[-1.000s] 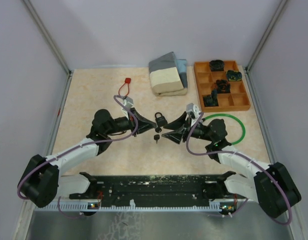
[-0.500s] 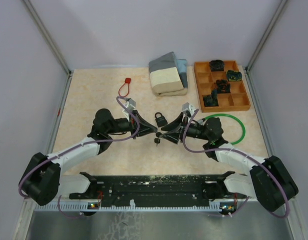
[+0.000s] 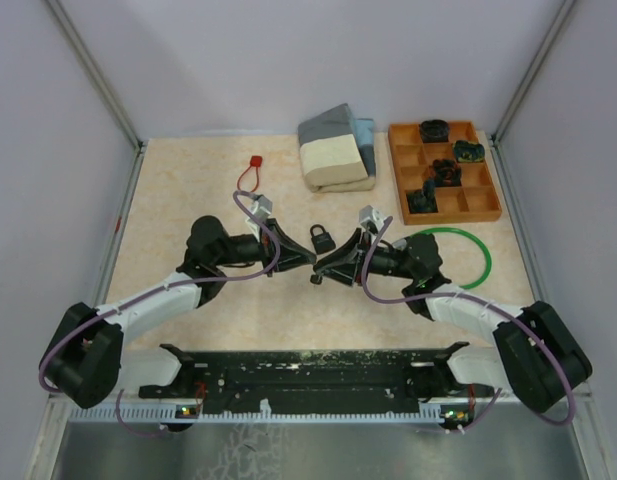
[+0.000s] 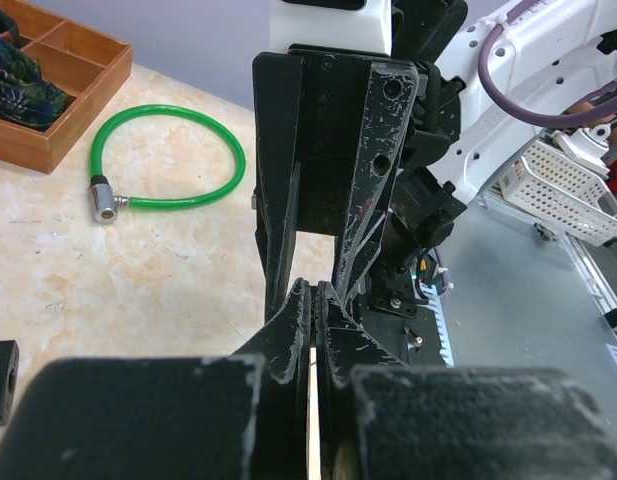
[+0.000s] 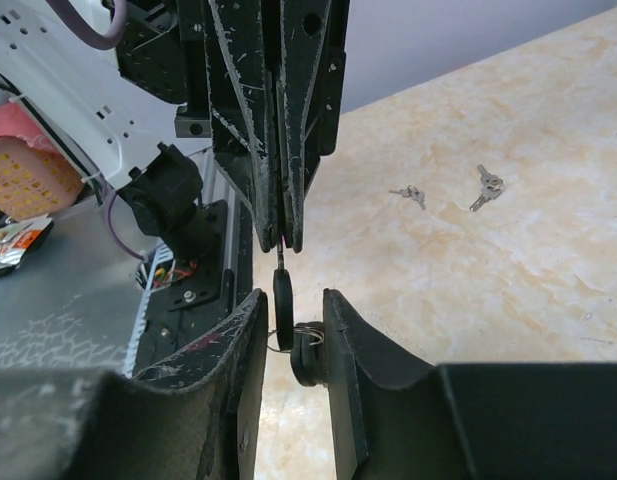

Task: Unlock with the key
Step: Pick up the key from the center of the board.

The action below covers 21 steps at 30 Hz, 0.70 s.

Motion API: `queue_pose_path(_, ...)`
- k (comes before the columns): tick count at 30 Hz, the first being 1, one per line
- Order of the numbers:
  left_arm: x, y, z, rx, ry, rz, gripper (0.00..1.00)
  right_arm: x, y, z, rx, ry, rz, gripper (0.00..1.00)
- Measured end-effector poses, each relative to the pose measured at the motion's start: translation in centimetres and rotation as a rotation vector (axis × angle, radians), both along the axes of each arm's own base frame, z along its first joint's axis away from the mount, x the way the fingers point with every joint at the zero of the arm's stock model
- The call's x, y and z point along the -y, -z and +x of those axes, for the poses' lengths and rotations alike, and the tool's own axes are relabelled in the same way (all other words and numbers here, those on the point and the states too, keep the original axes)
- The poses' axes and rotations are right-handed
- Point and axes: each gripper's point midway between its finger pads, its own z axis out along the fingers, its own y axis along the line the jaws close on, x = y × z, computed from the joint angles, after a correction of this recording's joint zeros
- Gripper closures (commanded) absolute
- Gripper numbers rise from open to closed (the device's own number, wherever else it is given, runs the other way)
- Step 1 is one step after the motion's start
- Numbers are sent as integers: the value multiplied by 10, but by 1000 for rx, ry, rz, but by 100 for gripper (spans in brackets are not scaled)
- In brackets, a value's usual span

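Observation:
My left gripper [image 3: 309,263] is shut on the blade of a black-headed key [image 5: 283,303], which hangs tip-up from its fingertips [image 5: 265,215] in the right wrist view. A second black key head [image 5: 306,357] hangs on the same ring. My right gripper [image 5: 293,300] is open, with its jaws on either side of the key heads. In the top view it [image 3: 323,272] meets the left gripper tip to tip. The black padlock [image 3: 321,238] lies on the table just behind both grippers. In the left wrist view my left gripper [image 4: 316,292] is closed.
A green cable lock [image 3: 458,255] lies by the right arm. An orange tray [image 3: 478,202] with dark parts stands back right, folded cloths [image 3: 333,150] at the back, and a red tag loop [image 3: 251,175] back left. Small loose keys [image 5: 485,187] lie on the table.
My right gripper has moved left until its open jaws sit around the key heads. My left gripper has held the key nearly still.

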Motion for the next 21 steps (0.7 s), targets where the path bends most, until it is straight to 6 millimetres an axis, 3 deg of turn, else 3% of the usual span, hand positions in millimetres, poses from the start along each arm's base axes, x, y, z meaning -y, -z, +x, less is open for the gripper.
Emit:
queue_pose_path(6,0,-1,-1,-6,7,-4,100,-1,-1,-2,-1,-16,7,87)
queue_pose_path(9,0,-1,-2,-7,8,-5,100,-2,-3,-4,8,-27,15,100)
queue_pose_path(13,0,-3,-2,-6,8,-10,99,-2,-3,-4,4,-32,16,100)
queue_pose_path(16,1,-3,0,-8,2,-12,80,-2,-3,-4,-1,-28,17,100)
queue_pose_path(21,1,0,14,-45,-75,2,58,-2,2,4,-36,17,7,100)
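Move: The hands face each other, with the left holding the key by its blade. The key's black head lies about 4 cm to the right of the left hand, and from the right hand about 1 cm left and 1 cm back, between its parted fingertips. A second key hangs from the ring about 4 cm below the right hand; the padlock lies on the table roughly 12 cm ahead, 1 cm left and 20 cm below. The right hand stays almost in place, easing back barely half a centimetre as its fingers close from about a third open to nearly shut, and begins to pinch the key's black head while the left fingers still hold the blade steady. Only once the right has its grip do the left fingers open, by about a third of their range, letting go of the blade as the left hand starts forward by about 1.5 cm, turning slightly counter-clockwise. ##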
